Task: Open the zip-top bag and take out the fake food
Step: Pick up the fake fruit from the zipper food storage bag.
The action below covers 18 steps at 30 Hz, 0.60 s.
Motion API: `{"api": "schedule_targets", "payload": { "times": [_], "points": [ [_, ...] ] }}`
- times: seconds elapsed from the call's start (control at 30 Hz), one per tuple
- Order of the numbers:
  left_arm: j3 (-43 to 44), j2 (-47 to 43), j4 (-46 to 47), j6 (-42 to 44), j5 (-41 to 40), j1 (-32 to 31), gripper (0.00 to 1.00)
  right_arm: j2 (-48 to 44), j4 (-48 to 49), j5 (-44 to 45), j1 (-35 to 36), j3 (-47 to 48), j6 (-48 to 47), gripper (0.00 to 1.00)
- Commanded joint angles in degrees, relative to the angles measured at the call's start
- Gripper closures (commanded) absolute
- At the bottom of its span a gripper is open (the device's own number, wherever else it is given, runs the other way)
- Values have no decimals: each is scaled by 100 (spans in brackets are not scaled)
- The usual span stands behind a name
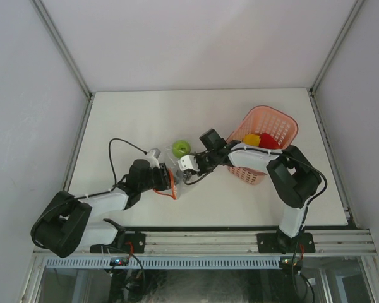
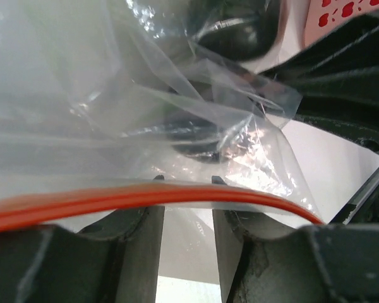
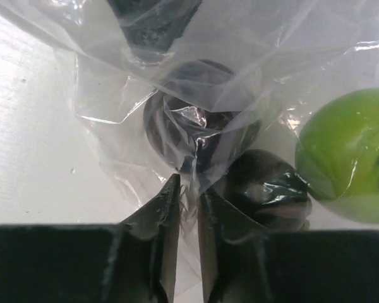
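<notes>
The clear zip-top bag (image 1: 178,175) lies between my two grippers at the table's middle. Its orange-red zip strip (image 2: 114,201) runs across the tops of my left fingers. My left gripper (image 2: 186,180) has its jaws a narrow gap apart with bag film between them; it also shows in the top view (image 1: 166,181). My right gripper (image 3: 189,180) pinches a bunched fold of the bag (image 3: 114,76). Two blackish fake foods (image 3: 177,126) (image 3: 265,189) sit inside the film just past its tips. A light green fruit (image 3: 347,154) lies inside the bag (image 1: 181,148).
A pink basket (image 1: 281,123) stands at the right, behind my right arm, and holds a yellow piece (image 1: 251,139) and a red piece (image 1: 268,142). Its pink wall shows at the top right of the left wrist view (image 2: 341,12). White walls enclose the table.
</notes>
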Motion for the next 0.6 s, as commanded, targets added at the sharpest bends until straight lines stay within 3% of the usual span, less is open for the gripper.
{"api": "schedule_targets", "payload": {
  "times": [0.0, 0.07, 0.3, 0.57],
  "points": [
    [105, -267, 142, -2, -171, 75, 58, 54, -264, -399, 80, 134, -308, 93],
    [51, -400, 131, -4, -189, 80, 55, 41, -365, -499, 59, 130, -399, 100],
    [-6, -595, 166, 250, 109, 80, 37, -22, -421, -722, 88, 130, -514, 100],
    [196, -179, 246, 162, 561, 80, 36, -230, -418, -1354, 112, 130, -406, 100]
  ]
}}
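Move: My left hand is at the bag's mouth, fingers partly open. The nearer dark fruit lies about 3 cm ahead of it and 4 cm right, slightly lower; the second dark fruit is some 6 cm ahead and 6 right, the green apple about 12 ahead and 4 right. My right hand already has bag film between its closing fingertips; from it the nearer dark fruit is about 4 cm left, level with it fore and aft. I shut my right fingers fully on the film and drag it back about 3 cm, the hand swinging nearly 10 degrees counter-clockwise. Meanwhile my left hand rises a good 2 cm under the orange zip strip, tips lifting some 5 degrees, then eases slightly down, its fingers spreading from about a third to nearly two-thirds open at the nearer dark fruit. ##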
